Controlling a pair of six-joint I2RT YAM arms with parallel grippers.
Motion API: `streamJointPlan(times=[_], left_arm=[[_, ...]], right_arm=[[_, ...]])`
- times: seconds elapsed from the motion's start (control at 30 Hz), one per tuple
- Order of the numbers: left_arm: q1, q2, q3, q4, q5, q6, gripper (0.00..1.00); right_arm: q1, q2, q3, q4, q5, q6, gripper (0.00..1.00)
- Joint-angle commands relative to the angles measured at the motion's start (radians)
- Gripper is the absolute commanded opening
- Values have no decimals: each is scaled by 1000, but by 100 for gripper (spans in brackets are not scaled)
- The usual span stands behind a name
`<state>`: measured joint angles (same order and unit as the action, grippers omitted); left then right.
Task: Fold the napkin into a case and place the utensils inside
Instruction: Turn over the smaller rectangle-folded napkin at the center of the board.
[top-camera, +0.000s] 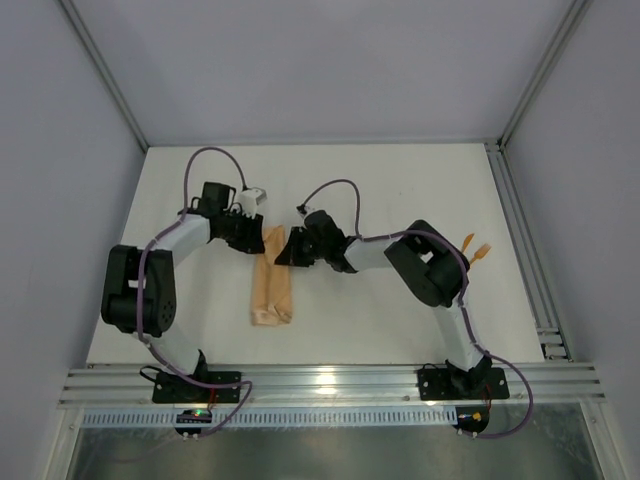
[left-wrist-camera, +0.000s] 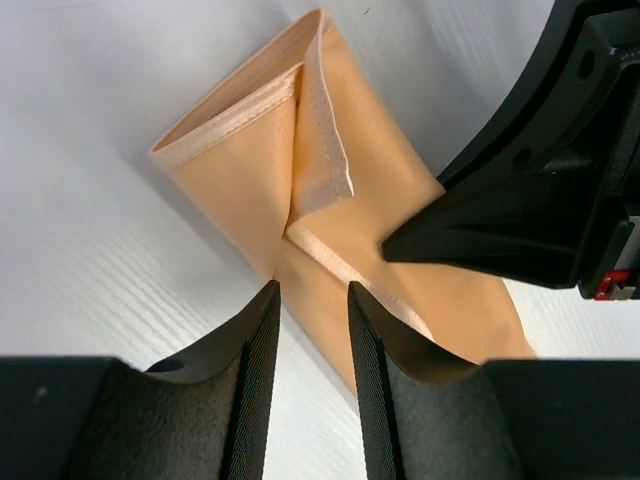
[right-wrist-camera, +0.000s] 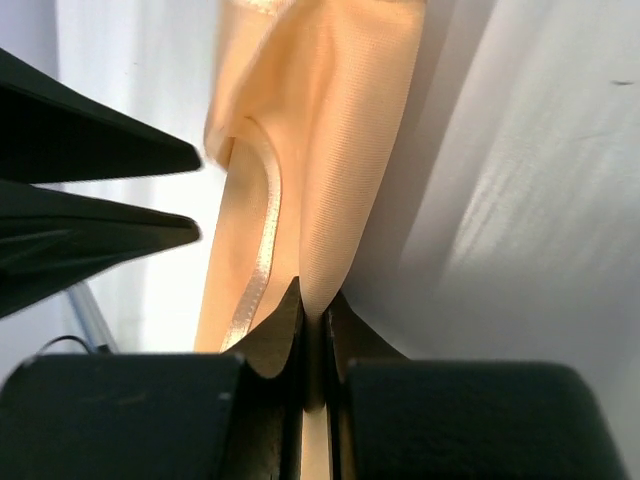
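The peach-orange napkin (top-camera: 271, 288) lies folded into a narrow strip left of the table's middle. My right gripper (right-wrist-camera: 316, 300) is shut on a raised fold of the napkin (right-wrist-camera: 330, 120) at the strip's far end. My left gripper (left-wrist-camera: 313, 300) hovers at that same end from the other side, its jaws a little apart with only table and cloth (left-wrist-camera: 240, 170) beneath the gap. The right gripper's fingers (left-wrist-camera: 450, 235) show in the left wrist view. The orange utensils (top-camera: 476, 250) lie at the far right, partly behind the right arm.
An aluminium rail (top-camera: 525, 260) runs along the table's right side and another (top-camera: 330, 385) along the near edge, where both arm bases stand. Grey walls close in the back and sides. Purple cables (top-camera: 215, 155) loop over both arms.
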<state>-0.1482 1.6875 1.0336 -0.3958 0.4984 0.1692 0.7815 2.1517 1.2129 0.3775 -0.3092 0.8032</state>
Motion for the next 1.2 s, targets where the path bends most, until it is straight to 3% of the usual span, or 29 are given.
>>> streamJointPlan(times=[0.0,0.4,0.63,0.77,0.97,1.17], left_arm=[[19,-60,55,-77,34,19,36],[44,-54,62,-109,-9,29,38],[44,-84,57,-112,-43,62,38],[52,-92,59,-112,-40,62,38],[62,-103,57,-121,-49,73,38],[76,-118,62,-123,-54,78,38]], right_arm=[[-4,-110,-1,-124,100,-157,3],[-45,-184,39,-287,110,-315,3],[-62,-259,138,-622,284,-574,3],[-97,-318,131,-707,305,-648,3],[-108,-404,132,-862,533,-792,3],[-105,-391,169,-999,859,-958,3]])
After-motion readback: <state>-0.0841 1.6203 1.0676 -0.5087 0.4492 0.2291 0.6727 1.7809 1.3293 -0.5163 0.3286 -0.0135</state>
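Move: The right fingers are already shut on the napkin's right long edge; its middle lies about 3 cm to their left, 4 cm back and 1 cm below. Bare board stretches away on the right. The knife is roughly 41 cm right, level fore and aft, and the fork 44 cm right and 1 cm back, both about 2 cm lower. From the open left hand, the napkin's middle is some 7 cm back, 4 cm right and 4 cm below. Rightward across the bare board, faster and faster, the right hand takes the pinched napkin about 22 cm away from the left hand, edging forward. It lifts a little, dips, then climbs to some 7 cm higher, while the wrist swings about 60 degrees from pointing left to pointing down. The left hand, still open and empty, rises 2 cm and drifts 3 cm left. ##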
